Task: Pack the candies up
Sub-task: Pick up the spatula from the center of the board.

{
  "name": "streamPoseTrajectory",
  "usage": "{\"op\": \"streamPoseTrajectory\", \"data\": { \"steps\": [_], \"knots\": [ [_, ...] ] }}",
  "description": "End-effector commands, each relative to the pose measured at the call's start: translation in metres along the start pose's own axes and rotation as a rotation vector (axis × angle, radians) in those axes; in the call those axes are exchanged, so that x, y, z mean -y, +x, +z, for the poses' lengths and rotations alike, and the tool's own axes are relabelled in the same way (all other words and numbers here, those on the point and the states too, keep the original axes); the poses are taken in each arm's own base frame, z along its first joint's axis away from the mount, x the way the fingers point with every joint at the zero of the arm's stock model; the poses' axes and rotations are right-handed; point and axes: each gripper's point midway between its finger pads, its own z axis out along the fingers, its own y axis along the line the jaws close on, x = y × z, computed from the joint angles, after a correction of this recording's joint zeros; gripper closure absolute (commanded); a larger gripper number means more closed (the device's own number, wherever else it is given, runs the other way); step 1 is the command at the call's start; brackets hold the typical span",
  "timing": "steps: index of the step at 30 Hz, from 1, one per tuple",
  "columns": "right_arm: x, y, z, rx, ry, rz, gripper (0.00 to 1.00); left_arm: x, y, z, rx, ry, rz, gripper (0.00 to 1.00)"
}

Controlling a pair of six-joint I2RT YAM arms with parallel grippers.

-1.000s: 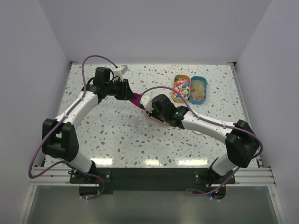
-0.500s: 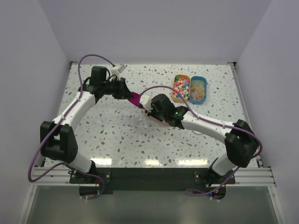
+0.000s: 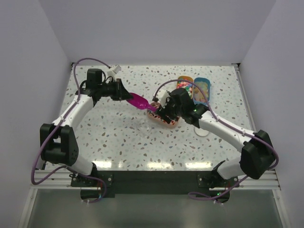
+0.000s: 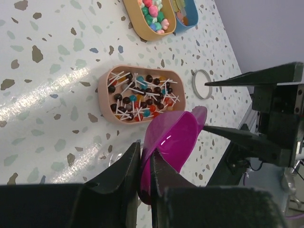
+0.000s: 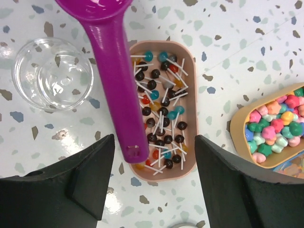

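The candies [image 5: 164,109] are tiny dark, red and teal balls on white sticks, lying in a pink oval tray [image 5: 193,109]; the left wrist view also shows the candies [image 4: 140,97] in that tray [image 4: 102,95]. My left gripper [image 4: 145,149] is shut on the bowl rim of the purple scoop [image 4: 175,137], holding it above the table. The scoop handle [image 5: 114,71] reaches over the tray's left side. My right gripper [image 5: 154,142] hangs open above the tray, its fingers [image 5: 85,175] apart from the handle. From above, the scoop [image 3: 140,101] bridges the left gripper [image 3: 127,95] and right gripper [image 3: 164,111].
A small clear glass jar [image 5: 52,73] stands left of the pink tray. An orange tray [image 3: 184,88] of pastel candies and a blue tray [image 3: 202,90] sit at the back right. A thin ring [image 3: 203,132] lies on the table under the right arm.
My right gripper has opened, let go of the scoop handle and risen a little. My left arm has drawn the scoop a little to the left. The pink tray now shows.
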Motion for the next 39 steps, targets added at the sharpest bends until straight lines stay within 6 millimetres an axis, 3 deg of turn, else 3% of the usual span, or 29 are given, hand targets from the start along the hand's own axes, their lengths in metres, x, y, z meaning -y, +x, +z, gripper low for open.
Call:
{"op": "streamPoseTrajectory", "data": {
  "steps": [1,10,24,31,35,39],
  "knots": [
    [0.001,-0.021,-0.016,0.139,-0.076,0.065,0.28,0.021,-0.014,-0.013,0.061,0.096,0.0,1.0],
    [-0.008,-0.043,-0.021,0.225,-0.188,0.083,0.3,0.025,-0.003,-0.009,0.069,0.194,-0.112,1.0],
    [-0.007,-0.055,-0.011,0.253,-0.207,0.096,0.44,0.027,-0.003,-0.003,0.106,0.255,-0.206,1.0],
    [-0.009,-0.06,-0.01,0.267,-0.223,0.098,0.48,0.02,0.009,0.003,0.091,0.265,-0.262,1.0],
    [-0.008,-0.061,-0.011,0.268,-0.223,0.093,0.54,0.018,0.014,0.005,0.083,0.265,-0.271,1.0],
    [-0.009,-0.059,-0.01,0.254,-0.226,0.09,0.71,0.017,0.015,0.006,0.081,0.268,-0.278,1.0]
  ]
}}
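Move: From the right gripper, the spatula's handle is about 5 cm left, 2 cm ahead and nearly level. The lollipop box lies some 12 cm below this gripper, 3 cm ahead and 1 cm to its right; the glass jar is about 8 cm left and 2 cm back, also on the table. The left gripper already holds the scoop end; from it the handle is roughly 10 cm right, 5 cm back and 4 cm lower. Lift the open right gripper about 2 cm with a small swing to the right, then bring it left some 4 cm onto the spatula's handle, rolling its left side up, and close its fingers to pinch the handle. Meanwhile keep the left grip on the scoop end, ease it slightly back and right, and roll it about 20 degrees, left side down. ##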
